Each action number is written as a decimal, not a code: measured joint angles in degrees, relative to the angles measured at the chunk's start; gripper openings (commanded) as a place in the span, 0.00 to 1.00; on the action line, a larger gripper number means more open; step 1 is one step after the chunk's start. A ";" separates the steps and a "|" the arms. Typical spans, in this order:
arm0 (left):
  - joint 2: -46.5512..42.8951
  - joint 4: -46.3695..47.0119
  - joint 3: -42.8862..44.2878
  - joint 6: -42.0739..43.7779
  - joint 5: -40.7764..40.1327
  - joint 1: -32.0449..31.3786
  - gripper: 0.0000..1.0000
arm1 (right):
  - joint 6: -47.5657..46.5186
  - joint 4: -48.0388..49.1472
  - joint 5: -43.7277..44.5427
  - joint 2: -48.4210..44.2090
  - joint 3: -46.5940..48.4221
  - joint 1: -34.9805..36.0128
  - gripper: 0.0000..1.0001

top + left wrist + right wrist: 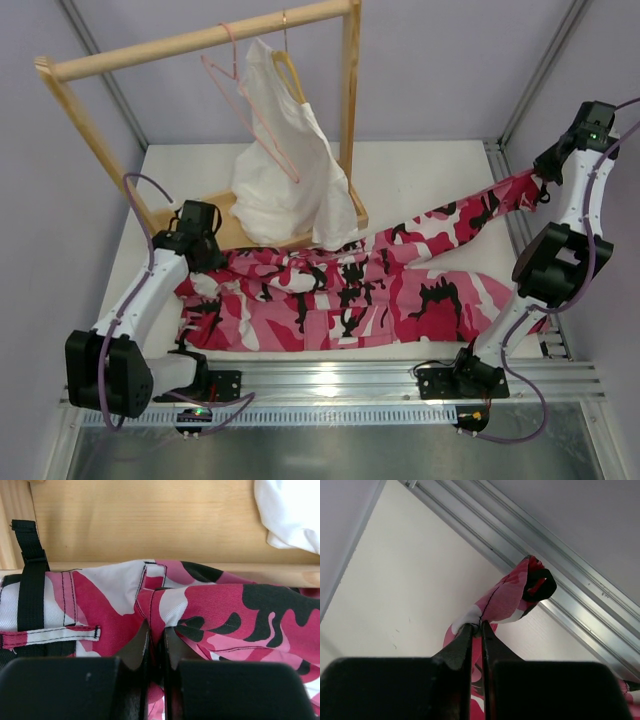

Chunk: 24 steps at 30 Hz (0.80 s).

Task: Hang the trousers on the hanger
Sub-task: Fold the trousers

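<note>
The camouflage trousers (350, 290) lie spread across the white table, waistband at the left, one leg drawn up toward the far right. My left gripper (205, 250) is shut on the waistband fabric (155, 607) beside the rack's wooden base. My right gripper (540, 190) is raised at the far right, shut on the leg's hem (512, 597), which hangs lifted off the table. The pink wire hanger (245, 100) hangs empty from the wooden rack's top rail.
A wooden rack (200, 40) stands at the back left, its base board (150, 520) just beyond the waistband. A white garment (285, 160) hangs on a tan hanger next to the pink one. Metal rails (560, 580) border the table's right side.
</note>
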 measured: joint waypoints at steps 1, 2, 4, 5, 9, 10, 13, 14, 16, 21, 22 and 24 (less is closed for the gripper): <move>0.72 -0.11 0.11 -0.17 -0.37 0.00 0.00 | 0.15 0.15 0.63 0.76 0.15 -0.13 0.04; 1.46 -0.17 0.33 -0.33 -0.72 0.00 0.00 | 0.24 0.28 1.01 1.40 0.22 -0.37 0.04; 2.45 -0.39 1.18 -0.46 -1.16 0.00 0.00 | 0.52 0.72 1.31 2.08 0.22 -0.96 0.04; 2.80 -0.42 1.77 -0.55 -1.40 0.00 0.00 | 0.68 1.03 1.27 2.19 0.22 -1.20 0.04; 3.85 -0.50 5.01 -1.86 -3.26 -0.02 0.00 | 2.10 2.64 0.20 2.19 0.63 -1.66 0.04; 3.69 -0.37 5.35 -2.12 -3.58 -0.04 0.00 | 2.60 3.23 -0.42 2.19 0.63 -1.75 0.04; 2.03 -0.37 5.44 -3.63 -4.87 -0.09 0.00 | 3.82 5.07 -3.10 2.16 0.63 -1.86 0.04; 1.33 -0.35 5.44 -3.96 -5.29 -0.11 0.00 | 4.28 5.62 -3.72 2.16 0.63 -1.86 0.04; -0.09 -0.39 5.44 -4.74 -6.40 -0.20 0.00 | 5.14 7.10 -4.81 1.99 0.15 -1.97 0.04; -2.21 -0.48 5.46 -5.33 -9.68 -0.22 0.00 | 6.58 11.15 -8.33 -0.09 -3.52 -3.08 0.04; -2.51 -0.50 5.46 -5.33 -10.16 -0.22 0.00 | 6.88 11.74 -8.90 -0.79 -4.44 -3.39 0.04; -3.08 -0.46 5.44 -5.33 -10.73 -0.22 0.00 | 7.48 12.33 -10.08 -1.75 -5.51 -4.04 0.04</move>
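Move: Both hands already grip the trousers. From the left hand, the near waist corner lies about 19 cm back, 9 cm left and 10 cm down; the white shirt's hem is roughly 8 cm ahead and 16 cm right, the rack's left upright foot 5 cm ahead and 15 cm left. From the right hand, the flat near leg lies some 27 cm back, 19 cm left and 21 cm below, the table's far corner 16 cm ahead and 4 cm left, low down. Upward after a slight dip, the left hand lifts its pinch of waistband about 5 cm, easing forward and left and turning some 10 degrees counter-clockwise. The right keeps the far leg's end: it dips a little to the right, then swings forward and rises, finishing about 2 cm farther out. Both hands tilt their fingertips forward-up, fingers staying shut on the cloth. ##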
